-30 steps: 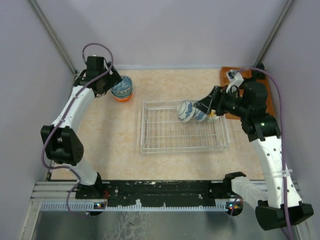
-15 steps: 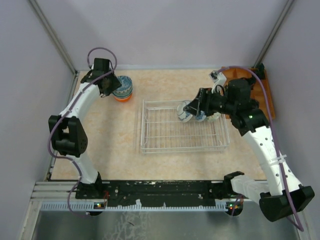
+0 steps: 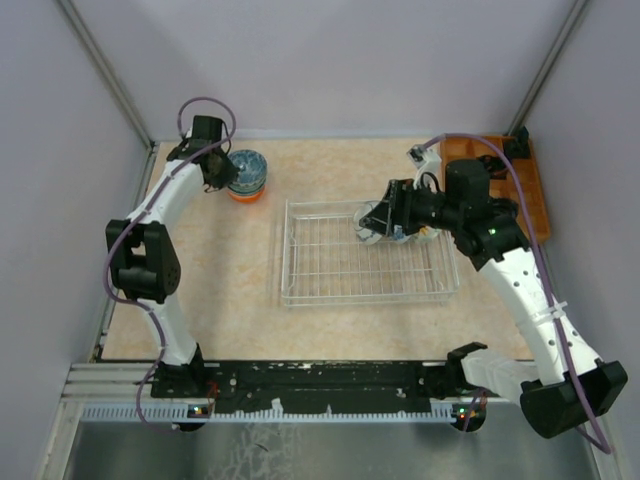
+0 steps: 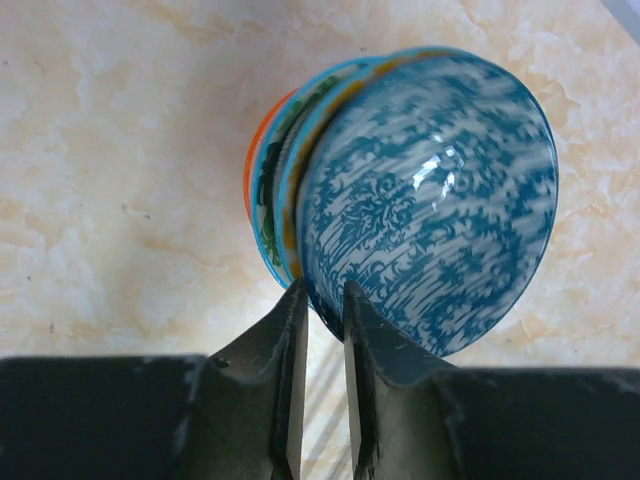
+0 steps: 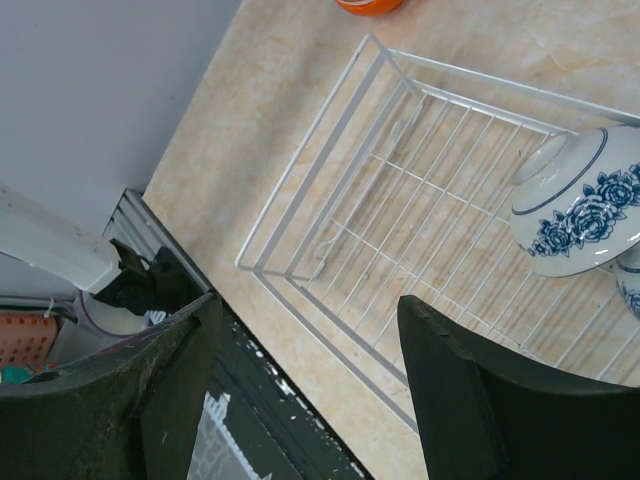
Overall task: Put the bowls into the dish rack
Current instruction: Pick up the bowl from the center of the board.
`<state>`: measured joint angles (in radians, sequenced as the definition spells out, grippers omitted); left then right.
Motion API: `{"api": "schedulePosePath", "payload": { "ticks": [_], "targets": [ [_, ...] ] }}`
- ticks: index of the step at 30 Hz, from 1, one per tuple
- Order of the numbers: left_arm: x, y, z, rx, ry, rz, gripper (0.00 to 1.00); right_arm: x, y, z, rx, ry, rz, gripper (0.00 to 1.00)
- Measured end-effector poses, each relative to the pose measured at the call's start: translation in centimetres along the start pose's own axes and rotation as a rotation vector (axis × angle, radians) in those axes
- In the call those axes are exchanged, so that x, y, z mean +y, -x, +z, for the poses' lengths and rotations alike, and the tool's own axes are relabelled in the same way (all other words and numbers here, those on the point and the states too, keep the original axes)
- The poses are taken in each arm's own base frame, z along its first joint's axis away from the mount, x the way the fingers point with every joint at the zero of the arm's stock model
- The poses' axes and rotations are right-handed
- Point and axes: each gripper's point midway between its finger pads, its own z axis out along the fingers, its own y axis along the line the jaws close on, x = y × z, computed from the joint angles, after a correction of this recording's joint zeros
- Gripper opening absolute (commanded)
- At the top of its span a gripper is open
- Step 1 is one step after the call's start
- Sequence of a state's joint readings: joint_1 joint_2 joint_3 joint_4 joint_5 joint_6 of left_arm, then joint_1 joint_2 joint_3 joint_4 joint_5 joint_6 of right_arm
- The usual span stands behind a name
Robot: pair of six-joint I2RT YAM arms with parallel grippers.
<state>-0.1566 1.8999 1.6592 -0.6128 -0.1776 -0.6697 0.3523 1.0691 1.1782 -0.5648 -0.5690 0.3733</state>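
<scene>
A stack of bowls (image 3: 246, 172) stands at the back left of the table, its bottom bowl orange. The top one is a blue-patterned bowl (image 4: 430, 190). My left gripper (image 4: 320, 300) (image 3: 220, 170) is shut on its near rim, one finger outside and one inside. The dish rack (image 3: 330, 296) (image 5: 300, 200) sits mid-table. A white bowl with blue flowers (image 5: 580, 205) lies on its side in the rack's back right part, with a second bowl (image 3: 403, 233) beside it. My right gripper (image 5: 310, 305) (image 3: 385, 213) hovers open above the rack beside them, holding nothing.
An orange wooden tray (image 3: 530, 185) lies at the back right behind the right arm. The orange bowl (image 5: 370, 4) shows at the top edge of the right wrist view. The black base rail (image 3: 320, 380) runs along the near edge. Walls close in on three sides.
My left gripper has closed from wide open onto the top bowl's rim. The right gripper has shifted left and lower over the bowls in the rack, still open.
</scene>
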Motion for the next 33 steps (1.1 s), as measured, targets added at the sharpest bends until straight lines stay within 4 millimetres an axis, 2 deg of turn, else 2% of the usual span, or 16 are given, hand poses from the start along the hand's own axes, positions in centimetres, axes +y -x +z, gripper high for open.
{"api": "schedulePosePath", "payload": {
  "ticks": [4,5,19,29,33],
  "targets": [
    [0.2,0.5,0.3,-0.009,0.009,-0.006,0.01,-0.3,-0.4,0.2,0.009,-0.003,0.002,0.71],
    [0.3,0.6,0.3,-0.012,0.011,-0.007,0.0,-0.3,-0.5,0.2,0.011,-0.003,0.003,0.71],
    [-0.2,1.4,-0.3,-0.011,-0.013,-0.004,0.0,-0.3,-0.5,0.4,0.008,0.006,-0.003,0.71],
    [-3.2,3.5,-2.5,-0.024,-0.124,0.0,0.0,-0.3,-0.7,0.8,0.016,0.007,0.0,0.71],
    [-3.9,3.5,-3.6,-0.011,-0.163,0.018,0.0,0.1,-1.0,1.0,0.027,0.015,-0.003,0.72]
  ]
}}
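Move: The left hand's fingers straddle the near-left rim of the blue top bowl on the stack; that bowl's middle lies about 4 cm ahead, 4 cm right and 2 cm below. The yellow-patterned bowl sits directly under it, roughly 4 cm ahead, 3 cm right and 5 cm down. The dish rack's middle is some 14 cm back, 38 cm right and 10 cm below. From the right hand, the top bowl lies about 28 cm ahead, 42 cm left and 16 cm lower. The left fingers, part open around the rim, shut at once and pinch the blue top bowl by its near-left edge, the hand scarcely shifting before it begins to rise. It then lifts the bowl slowly and next faster, about 6 cm straight up off the stack with a small drift of 1 to 2 cm forward and to the right, the wrist turning some 5 degrees clockwise and the fingertips tipping slightly upward while the grip holds. ##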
